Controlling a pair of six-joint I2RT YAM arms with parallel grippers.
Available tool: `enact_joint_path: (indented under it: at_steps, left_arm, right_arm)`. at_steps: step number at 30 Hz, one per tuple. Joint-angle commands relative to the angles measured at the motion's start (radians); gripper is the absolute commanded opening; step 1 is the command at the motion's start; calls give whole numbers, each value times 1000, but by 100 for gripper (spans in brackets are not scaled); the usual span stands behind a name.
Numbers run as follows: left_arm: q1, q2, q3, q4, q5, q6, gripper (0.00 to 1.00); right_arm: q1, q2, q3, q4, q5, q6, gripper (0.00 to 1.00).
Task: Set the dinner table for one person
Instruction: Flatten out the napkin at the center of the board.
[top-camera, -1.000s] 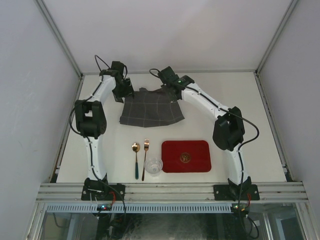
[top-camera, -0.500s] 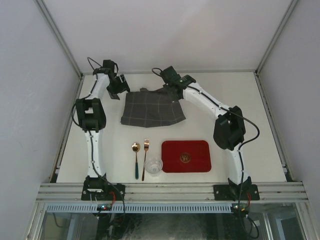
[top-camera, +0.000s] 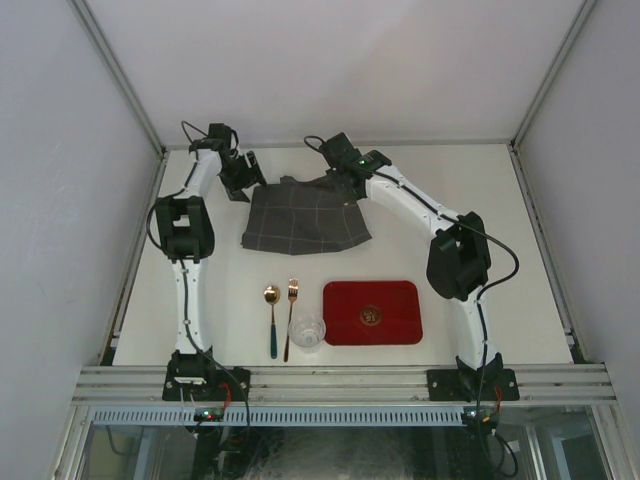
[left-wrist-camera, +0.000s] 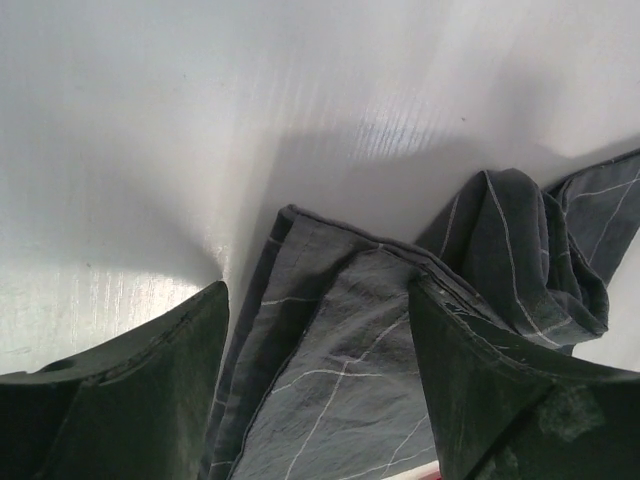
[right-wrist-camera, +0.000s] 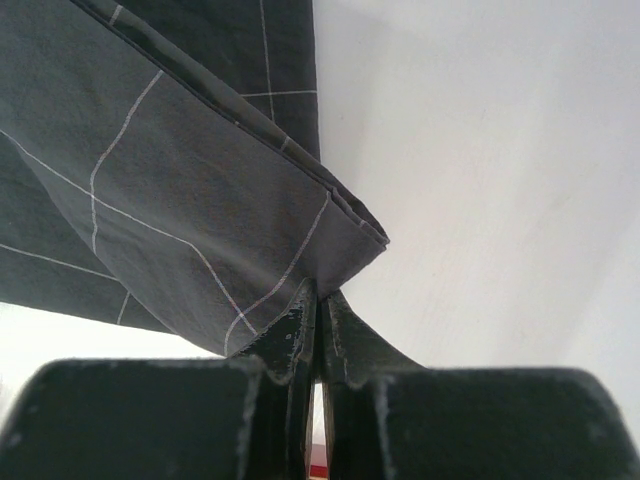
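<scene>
The dark grey checked cloth lies on the far middle of the off-white dinner table. My right gripper is shut on the cloth's far right corner, and the right wrist view shows the gripper pinching that folded corner a little above the table. My left gripper is open at the cloth's far left corner. In the left wrist view the gripper has its jaws wide apart with the rumpled cloth corner lying between them, not gripped.
Nearer the front are a red tray with a small round gold item on it, a clear glass bowl, a copper fork and a spoon with a teal handle. Aluminium rails edge the table.
My left gripper swung out to the left and has come back right to the cloth's far left corner. The right gripper has kept hold of its corner, barely moving.
</scene>
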Motion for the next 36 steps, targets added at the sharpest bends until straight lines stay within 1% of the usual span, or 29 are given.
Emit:
enact_joint_path:
  at_steps: [1,5,7,8,14,18,24,25,27,32,36]
  left_arm:
    - [-2,6,35,8,57,-2,75]
    - [-2,5,23,12,62,-4,73]
    - [-2,0,14,17,62,-2,71]
    - [-2,-3,10,18,62,-2,68]
    - [-4,-11,2,22,59,1,46]
    - [-3,-7,2,22,60,2,37]
    - [-3,-4,-1,20,60,4,19]
    - [-3,-2,-1,20,59,4,14]
    - [-2,0,-1,18,52,5,1]
    - [-4,-7,-6,17,50,13,0]
    - [-3,-62,-43,30,42,20,0]
  right_arm:
    - [5,-37,33,13,3,16,0]
    - [8,-37,35,14,1,15,0]
    - [8,-34,35,14,0,15,0]
    - [9,-34,35,14,0,14,0]
    - [11,-26,36,12,-3,14,0]
    - [13,-26,36,10,-2,14,0]
    - [13,-24,36,9,-2,14,0]
    - [13,-24,36,10,-2,15,0]
    - [13,-22,36,8,-3,15,0]
    - [13,-23,36,4,1,17,0]
    - [12,-31,38,13,19,17,0]
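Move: Right at the left fingertips lies the napkin's far-left corner, only about 2 cm ahead, level sideways and 1 cm below, with its edge already between the open fingers. A bunched fold stands some 8 cm to the right and 1 cm ahead of that hand; the napkin's spread middle lies about 8 cm back and 12 cm right. From the right hand, still gripping its own corner off the table, the far-left corner is roughly 20 cm left, 3 cm ahead and 8 cm lower. Closing from about three-quarters open to fully shut, the left fingers pinch the napkin just inside its far-left corner; that hand otherwise all but stays put, easing less than 1 cm to the right before the fingers shut, pointing steeply down. The right hand holds its place and keeps its shut grip on the other corner. ##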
